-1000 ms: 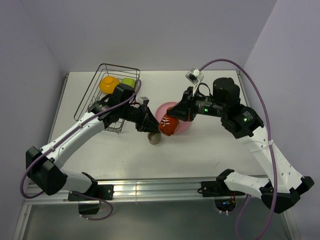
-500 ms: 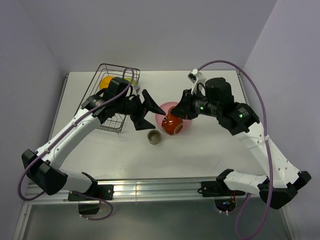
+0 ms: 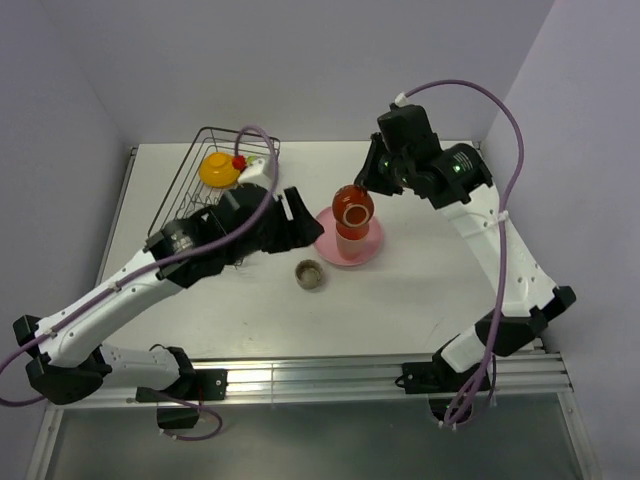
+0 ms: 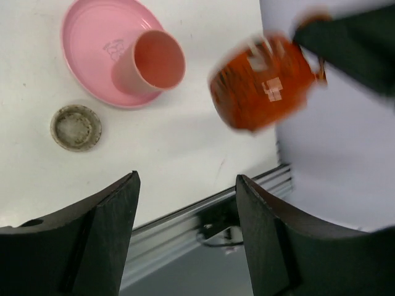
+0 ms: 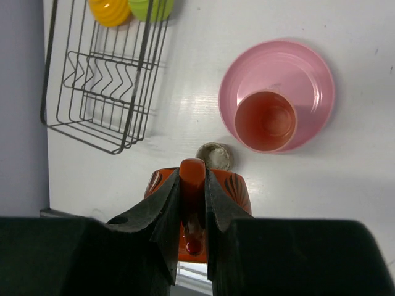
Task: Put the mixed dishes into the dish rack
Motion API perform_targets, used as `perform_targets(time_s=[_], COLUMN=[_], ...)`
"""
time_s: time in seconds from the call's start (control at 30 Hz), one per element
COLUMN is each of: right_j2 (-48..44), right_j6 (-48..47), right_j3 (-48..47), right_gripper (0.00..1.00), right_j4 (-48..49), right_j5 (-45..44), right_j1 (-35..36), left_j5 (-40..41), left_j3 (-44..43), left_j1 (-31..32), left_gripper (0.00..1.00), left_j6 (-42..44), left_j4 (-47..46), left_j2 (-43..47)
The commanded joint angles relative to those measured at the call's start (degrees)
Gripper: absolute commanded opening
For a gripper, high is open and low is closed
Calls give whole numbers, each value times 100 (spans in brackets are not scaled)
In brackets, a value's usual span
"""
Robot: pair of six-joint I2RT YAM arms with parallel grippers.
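My right gripper (image 5: 192, 176) is shut on the handle of the red-brown mug (image 3: 354, 205), holding it in the air above the pink plate (image 3: 372, 250). The mug's body (image 5: 237, 190) hangs beyond the fingers. A pink tumbler (image 5: 265, 120) stands upright on the plate (image 5: 308, 74). The small grey-brown dish (image 3: 310, 274) lies on the table in front of the plate. My left gripper (image 3: 303, 222) is open and holds nothing, left of the mug (image 4: 259, 83). The black wire dish rack (image 3: 190, 205) at the far left holds an orange-yellow bowl (image 3: 218, 168) and a green bowl (image 5: 151, 7).
My left arm lies across the rack's near right side in the top view. The table's front edge and metal rail (image 4: 203, 206) run well in front of the left gripper. Purple walls close in the back and both sides.
My left gripper, shut next to the mug a second ago, has opened and drawn back to the left. My right arm has moved the mug back over the plate.
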State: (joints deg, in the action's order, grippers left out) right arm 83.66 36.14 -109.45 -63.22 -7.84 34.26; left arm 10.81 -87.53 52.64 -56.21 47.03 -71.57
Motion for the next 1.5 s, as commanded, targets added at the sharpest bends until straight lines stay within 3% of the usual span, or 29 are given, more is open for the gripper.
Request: perform_targets(time_s=[0.0,0.1,0.37,0.43,0.67,0.8,1.07,1.47], right_j2=[588,827,951,995,1346,1373,1346,1337], right_j6=[735,868,939,982,1158,1307,1413,1624], right_j3=[-805,-1122,-1289,-1447,-2210,-2151,-1984,-2045], right_gripper=[0,0,0,0,0,0,0,0], right_j4=[-882,-1183,-1333,-1465,-1956,-1957,-1957,-1957], right_j5=[-368,-281,1,1,-42,-16,-78,36], right_j1=[37,54,63,81,177,248,265,283], left_j5=[1721,2381,2637,2602,2681,2681,3128,3726], left_j3=[376,754,650,518,-282,-519,-1810,-2164], left_j1=[991,1713,1899,1908,1908,1908,1925,1978], left_gripper=[71,80,91,99,99,99,99,99], left_j6=[1423,2268,3273,3554,3661,3678,3511,3581], left_j4=[-1077,-1800,-2338,-2365,-1715,-1609,-354,26], left_j2=[187,319,73,-40,-753,-955,-1912,-2282])
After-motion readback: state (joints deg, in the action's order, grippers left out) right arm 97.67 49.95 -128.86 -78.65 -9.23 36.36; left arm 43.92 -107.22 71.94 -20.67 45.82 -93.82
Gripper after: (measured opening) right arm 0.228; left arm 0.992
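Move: The red-brown mug, hanging base outwards from its handle in the right fingers, lies about 9 cm to the left hand's right, 3 cm ahead and roughly level with it. Counted from the left hand, some 30 cm below stand the pink cup 15 cm ahead and 10 cm right, its plate 18 ahead and 10 right, and the small grey bowl 7 ahead, 1 left. From the right hand point the mug's body is 2 cm left and 5 below. The left hand first draws back and right by about 4 cm each, then swings forward again and on to the right, ending some 8 cm right of its start and a little ahead, while its wrist rolls about 45 degrees (left side rising) and its fingers spread from two-thirds to fully open, tips brought close about the mug's body. The right hand keeps its pinch on the handle and presents the mug: it dips nearly 5 cm, comes most of the way back up, drifts a couple of centimetres left towards the other hand and tips slightly downward, then holds still. ##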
